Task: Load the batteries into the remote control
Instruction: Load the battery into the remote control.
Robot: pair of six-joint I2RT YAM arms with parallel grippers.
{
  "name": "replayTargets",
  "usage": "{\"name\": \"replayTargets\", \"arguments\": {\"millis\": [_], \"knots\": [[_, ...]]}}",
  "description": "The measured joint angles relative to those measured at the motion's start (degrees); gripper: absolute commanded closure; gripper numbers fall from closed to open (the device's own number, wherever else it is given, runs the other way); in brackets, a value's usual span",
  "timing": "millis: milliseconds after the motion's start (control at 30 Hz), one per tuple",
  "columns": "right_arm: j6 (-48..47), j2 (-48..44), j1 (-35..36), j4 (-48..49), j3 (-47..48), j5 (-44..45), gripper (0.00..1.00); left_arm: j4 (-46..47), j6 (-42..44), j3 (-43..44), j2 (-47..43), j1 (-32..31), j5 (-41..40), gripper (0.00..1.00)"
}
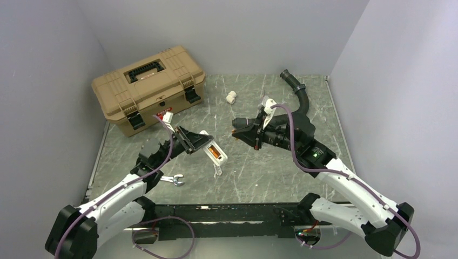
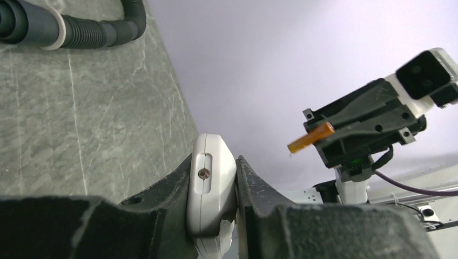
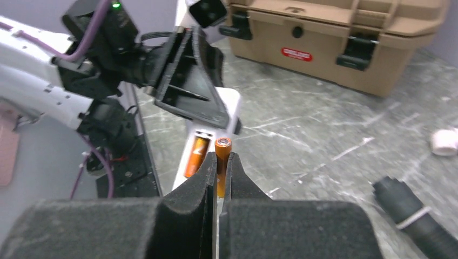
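My left gripper (image 1: 197,141) is shut on the white remote control (image 1: 211,147) and holds it above the table, back side up. One orange battery (image 1: 215,153) lies in its open recess. In the left wrist view the remote control (image 2: 211,178) is clamped between both fingers. A second orange battery (image 3: 223,145) stands up between the fingers of my right gripper (image 3: 220,157), which is shut on it. That battery (image 2: 310,137) hovers a short way right of the remote, apart from it. The seated battery (image 3: 196,156) shows just left of the held one.
A tan toolbox (image 1: 148,86) sits at the back left. A white pipe fitting (image 1: 231,97) lies mid-back and a black hose (image 1: 297,89) at the back right. A silver wrench (image 1: 173,179) rests near the left arm.
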Motion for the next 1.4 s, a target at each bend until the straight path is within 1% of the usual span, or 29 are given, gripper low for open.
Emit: {"name": "replayTargets", "arguments": {"millis": [233, 500, 867, 1200, 1400], "knots": [[-0.13, 5.18, 2.60, 1.90, 1.49, -7.76, 1.00, -4.52, 0.46, 2.16, 1.51, -1.53, -2.14, 1.00], [-1.51, 9.77, 7.48, 1.42, 2.58, -8.52, 1.00, -6.36, 0.63, 2.71, 1.92, -2.08, -2.47, 1.00], [-0.90, 13.62, 7.82, 1.44, 2.58, -4.96, 1.00, -7.45, 0.63, 2.71, 1.92, -2.43, -2.47, 1.00], [2.38, 15.43, 7.82, 1.49, 2.58, 0.72, 1.00, -7.58, 0.66, 2.71, 1.92, -2.54, -2.58, 1.00], [5.01, 15.74, 7.82, 1.51, 2.58, 1.92, 1.00, -7.80, 0.66, 2.71, 1.92, -2.54, -2.93, 1.00]]}}
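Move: The remote's battery bay, one orange battery already in it, lies about 7 cm left of the right hand, roughly 3 cm nearer the base and 8 cm lower; the right hand holds the other battery. The left fingers gripping the remote's outer end are some 9 cm left, 1 cm ahead and 6 cm below, and the loose cover lies on the table almost under the bay. From the left hand, the held battery is about 9 cm right, 1 cm back and 7 cm up. The second battery, still pinched in the right fingers, is carried left and down to the open bay of the remote: first left and back with only a slight sinking, then down and forward again, ending about 6 cm farther left and 6 cm lower. The fingers dip some 10 degrees. The left hand keeps its grip on the remote, sinking about 2 cm, then holds steady. ##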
